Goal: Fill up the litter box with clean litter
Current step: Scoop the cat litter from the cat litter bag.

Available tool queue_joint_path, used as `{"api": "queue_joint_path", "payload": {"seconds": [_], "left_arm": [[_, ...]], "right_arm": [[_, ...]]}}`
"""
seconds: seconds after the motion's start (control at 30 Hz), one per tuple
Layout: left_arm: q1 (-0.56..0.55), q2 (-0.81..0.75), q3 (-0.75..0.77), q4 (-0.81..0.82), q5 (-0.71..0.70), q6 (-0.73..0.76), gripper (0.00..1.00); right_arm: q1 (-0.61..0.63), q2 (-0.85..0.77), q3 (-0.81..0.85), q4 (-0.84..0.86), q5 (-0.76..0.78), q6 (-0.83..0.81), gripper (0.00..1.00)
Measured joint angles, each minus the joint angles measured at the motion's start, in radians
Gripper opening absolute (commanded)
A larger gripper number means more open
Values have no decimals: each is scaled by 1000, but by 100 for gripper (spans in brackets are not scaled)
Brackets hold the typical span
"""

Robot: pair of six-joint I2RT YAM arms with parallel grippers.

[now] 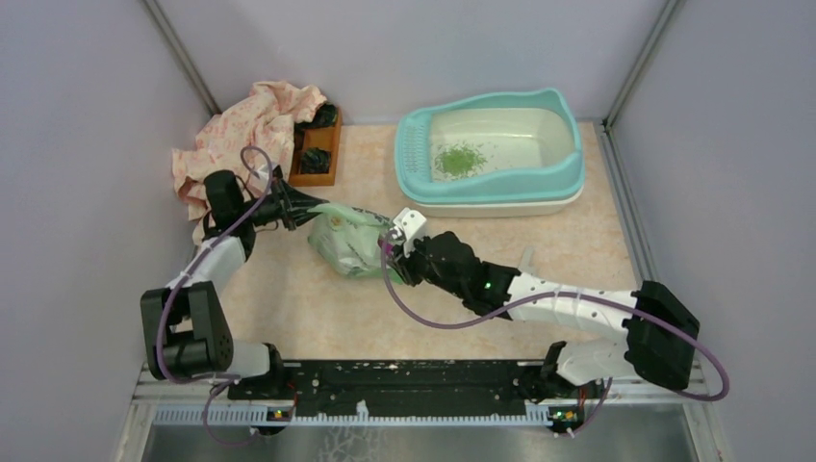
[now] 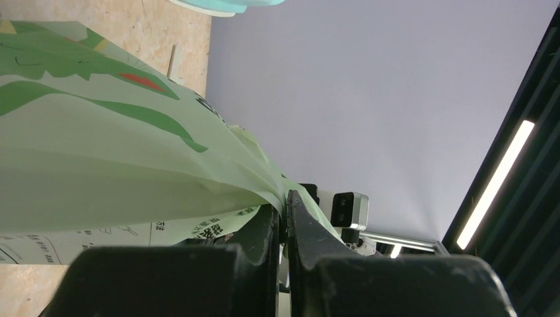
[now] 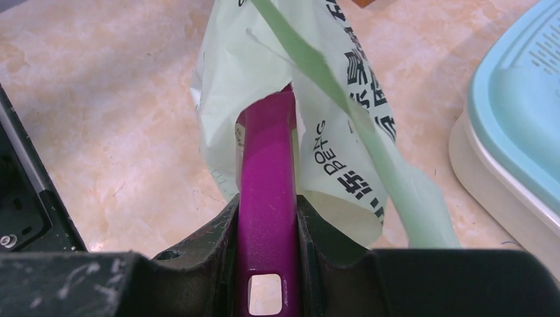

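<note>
The litter box (image 1: 568,178), teal-rimmed with a cream basin, stands at the back right and holds a small pile of green clean litter (image 1: 459,159). A pale green printed bag (image 1: 348,239) lies at mid table. My left gripper (image 1: 310,205) is shut on the bag's edge (image 2: 264,178) and holds it up. My right gripper (image 1: 396,243) is shut on the handle of a purple scoop (image 3: 267,172). The scoop's head is inside the bag's mouth (image 3: 290,99) and is hidden. The box's rim shows at the right of the right wrist view (image 3: 522,125).
A small brown wooden tray (image 1: 316,149) with dark items stands at the back left, beside a crumpled pink floral cloth (image 1: 241,130). Grey walls close in the table on three sides.
</note>
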Motion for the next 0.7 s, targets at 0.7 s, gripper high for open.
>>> {"api": "queue_joint_path", "payload": {"seconds": [0.7], "left_arm": [[25,53,37,-3,17,57,6]], "right_arm": [[9,-311,-125,-192,57,-31,0]]}}
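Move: The right hand holds the scoop by its handle, the bowl inside the cat litter bag, whose middle is about 7 cm to this hand's left, 1 cm ahead and 8 cm below. The litter box lies some 20 cm ahead and 21 cm to the right, about 8 cm lower. From the left hand, still pinching the rim, the bag's middle is roughly 7 cm back, 6 cm right and 14 cm down. Keeping its grip, the right hand draws the scoop about 6 cm right and slightly back from the bag. ##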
